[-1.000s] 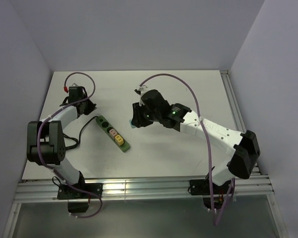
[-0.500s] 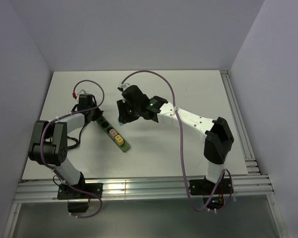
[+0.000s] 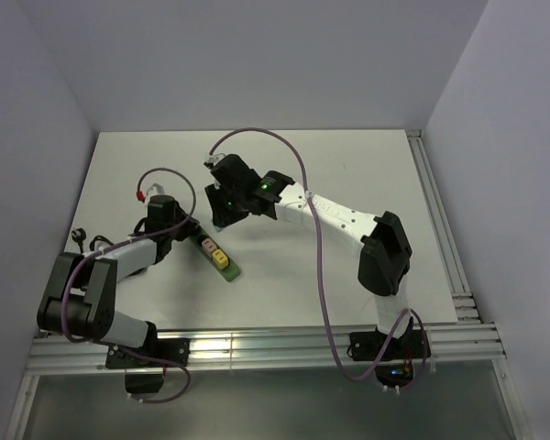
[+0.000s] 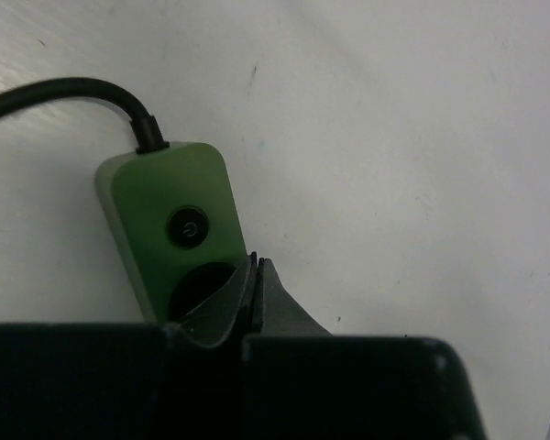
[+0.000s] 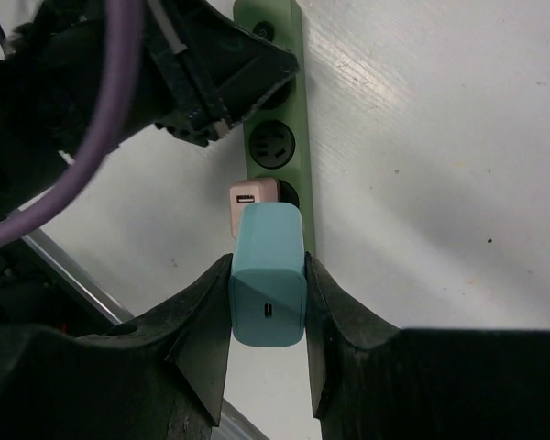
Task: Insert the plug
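A green power strip (image 3: 227, 268) lies left of centre, with a pink plug (image 5: 254, 194) and a yellow plug (image 3: 219, 259) seated in it. One round socket (image 5: 272, 142) between the pink plug and the strip's switch end shows empty. My right gripper (image 5: 269, 261) is shut on a teal plug (image 5: 268, 284), held in the air just right of the strip. My left gripper (image 4: 255, 264) is shut with nothing in it, its tips resting on the strip's switch end beside the round button (image 4: 185, 227). From above, the right gripper (image 3: 220, 209) hovers close to the left gripper (image 3: 181, 229).
The strip's black cable (image 4: 64, 92) runs off its switch end and loops to the left (image 3: 87, 243). Purple arm cables (image 3: 257, 133) arch above both wrists. A metal rail (image 3: 257, 344) borders the near table edge.
The right arm swung left with the teal plug until it hangs just right of the strip. The left gripper came from the far left corner down onto the strip's switch end.
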`<state>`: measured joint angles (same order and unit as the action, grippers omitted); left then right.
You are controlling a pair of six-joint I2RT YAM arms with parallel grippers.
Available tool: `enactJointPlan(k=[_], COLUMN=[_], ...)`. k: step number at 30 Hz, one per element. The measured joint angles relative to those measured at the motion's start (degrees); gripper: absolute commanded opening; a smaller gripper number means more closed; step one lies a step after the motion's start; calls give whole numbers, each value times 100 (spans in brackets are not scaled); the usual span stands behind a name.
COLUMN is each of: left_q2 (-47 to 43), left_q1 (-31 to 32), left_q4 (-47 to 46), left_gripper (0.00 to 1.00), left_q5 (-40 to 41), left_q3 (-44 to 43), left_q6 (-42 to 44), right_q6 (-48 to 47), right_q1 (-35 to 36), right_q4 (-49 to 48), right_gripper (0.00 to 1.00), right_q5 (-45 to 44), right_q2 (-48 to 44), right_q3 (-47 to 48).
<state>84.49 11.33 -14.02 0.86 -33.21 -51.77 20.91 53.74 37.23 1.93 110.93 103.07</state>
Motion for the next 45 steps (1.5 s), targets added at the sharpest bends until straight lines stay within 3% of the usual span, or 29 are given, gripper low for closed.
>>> enactJointPlan(k=[7,16,25,33,39,45], left_q2=[-212,619,988,999,719,-111], left_q1=[-142,-859,-1016,-914,-476,31], left_q4=[1016,1145,-389,-1539,-1930,-1631], left_gripper=[0,0,0,0,0,0], left_q5=[807,1067,42,-511,-525,-933], left_q3=[-750,-1270,-496,190,734,1537], left_q6=[173,323,396,-157,-391,-623], right_q6=[2,24,24,-92,-391,-415], right_q1=[2,2,2,2,4,20], right_q4=[-20,-101,-249,-175,433,1069], right_gripper=[0,0,0,0,0,0], right_q5=[4,0,4,98,240,212], right_q2=[-2,-166,-297,-256,542,1305], right_q3=[-90,-756,-800,-660,710,1598])
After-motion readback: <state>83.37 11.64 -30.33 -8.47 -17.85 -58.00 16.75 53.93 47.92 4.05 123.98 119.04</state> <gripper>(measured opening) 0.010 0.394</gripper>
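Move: Close over the strip's first socket, the left hand's shut fingers have the power strip's middle some 5 cm back, 3 cm right and 3 cm below. The empty second socket is about 3 cm back and 1 cm right of that hand. From the right hand, holding the light-blue plug, this socket lies roughly 5 cm ahead, 5 cm left and 14 cm below; the pink plug is 2 cm ahead, 4 cm left, the yellow plug 2 cm back, 1 cm left. Lifting over the strip, the left hand swings about 9 cm left and 4 cm forward, sinks beside the strip's left side, then sweeps some 10 cm right and 8 cm back, its shut fingers pushing that side. The right hand keeps the light-blue plug, dips about 3 cm, eases up, then shifts 4 cm left and 2 cm forward and lowers again towards the second socket. ##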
